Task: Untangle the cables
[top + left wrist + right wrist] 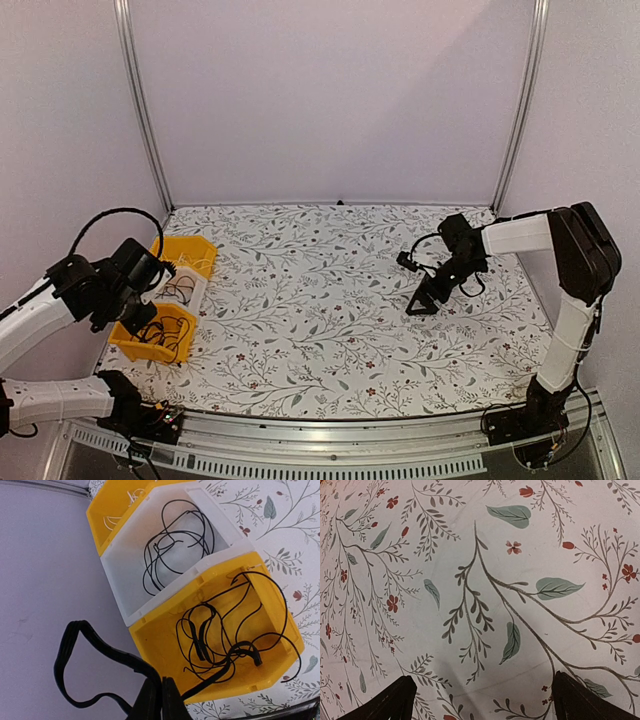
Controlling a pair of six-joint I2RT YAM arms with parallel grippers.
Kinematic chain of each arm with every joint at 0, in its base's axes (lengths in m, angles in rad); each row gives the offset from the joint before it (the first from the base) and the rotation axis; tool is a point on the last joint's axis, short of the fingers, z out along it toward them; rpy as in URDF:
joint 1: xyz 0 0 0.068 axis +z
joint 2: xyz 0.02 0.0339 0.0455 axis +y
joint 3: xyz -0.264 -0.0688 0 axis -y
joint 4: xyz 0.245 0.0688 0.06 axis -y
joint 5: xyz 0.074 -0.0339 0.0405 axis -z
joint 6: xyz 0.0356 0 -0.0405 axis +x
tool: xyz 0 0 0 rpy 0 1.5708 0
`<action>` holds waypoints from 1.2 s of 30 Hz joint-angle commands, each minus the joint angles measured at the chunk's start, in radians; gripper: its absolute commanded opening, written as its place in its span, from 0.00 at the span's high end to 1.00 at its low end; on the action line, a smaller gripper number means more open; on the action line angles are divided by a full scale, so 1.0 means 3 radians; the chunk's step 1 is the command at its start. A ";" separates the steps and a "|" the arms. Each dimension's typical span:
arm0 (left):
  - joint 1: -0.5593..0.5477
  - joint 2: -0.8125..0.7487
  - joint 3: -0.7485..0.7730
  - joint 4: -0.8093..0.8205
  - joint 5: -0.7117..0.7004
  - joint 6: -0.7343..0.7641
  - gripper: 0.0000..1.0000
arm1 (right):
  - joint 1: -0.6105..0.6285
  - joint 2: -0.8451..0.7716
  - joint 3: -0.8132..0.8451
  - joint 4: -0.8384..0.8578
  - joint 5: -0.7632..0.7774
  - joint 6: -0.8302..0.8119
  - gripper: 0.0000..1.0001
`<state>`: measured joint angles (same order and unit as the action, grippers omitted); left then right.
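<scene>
Tangled thin black cables (225, 630) lie in the near yellow bin (155, 645), seen in the top view as cables (172, 335) in that bin (125, 345). More cables (175, 545) are coiled in the white bin (125, 575). My left gripper (161, 681) is shut at the yellow bin's near edge on a black cable. One side of it runs into the bin and the other hangs as a loop (70, 645) to the left. From above, the left gripper (143, 318) is over the bins. My right gripper (425, 300) hangs open over bare cloth, and its fingers (390, 702) hold nothing.
A second yellow bin (195, 250) stands behind the white bin (192, 285) at the table's left edge. The floral tablecloth (320, 300) covers the table. The purple side wall (45, 580) is close to the left gripper, and aluminium posts (140, 100) frame the back.
</scene>
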<state>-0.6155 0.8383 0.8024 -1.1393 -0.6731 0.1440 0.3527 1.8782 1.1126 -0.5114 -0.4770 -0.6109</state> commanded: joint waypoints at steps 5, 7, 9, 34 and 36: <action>0.0385 0.0135 -0.0498 0.0727 0.0400 0.0491 1.00 | 0.0041 0.0176 -0.0049 -0.0157 0.0092 -0.0009 0.01; 0.0386 0.0170 -0.0543 0.0850 0.0447 0.0524 1.00 | 0.0037 0.0177 -0.0050 -0.0161 0.0092 -0.0013 0.01; 0.0399 0.0164 -0.0543 0.0900 0.0547 0.0537 1.00 | 0.0040 0.0182 -0.0048 -0.0166 0.0089 -0.0016 0.01; 0.0344 0.0883 0.1103 -0.0001 0.0710 0.0479 0.34 | -0.0450 -0.0616 0.0745 -0.0901 -0.0368 -0.0173 0.01; 0.0305 0.0988 0.1307 0.0177 0.0787 0.0392 0.29 | -0.0547 -0.0750 0.0889 -0.0791 -0.0261 -0.0014 0.01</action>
<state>-0.5064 1.0855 1.1023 -1.1042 -0.4580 0.2913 0.2359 1.7542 1.2926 -0.7509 -0.5587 -0.6525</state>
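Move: The left hand still pinches the black cable, part of which already lies in the near yellow bin; the middle of that bin is about 6 cm ahead, 5 cm right and 13 cm below. The white bin stands some 13 cm beyond the near bin, and the far yellow bin about 26 cm beyond it, both in line with it. From the right hand, the near bin lies about 43 cm left, 6 cm back and 2 cm above. Down about 7 cm the left hand lowers the held cable towards the near yellow bin, its fingers tipping some 10 degrees steeper, then opens and lets go. Still opening, it climbs about 11 cm, going forward and a little right, away from the near bin. Late on, the empty, open right hand rises about 9 cm from the bare table, drifting forward and right. ##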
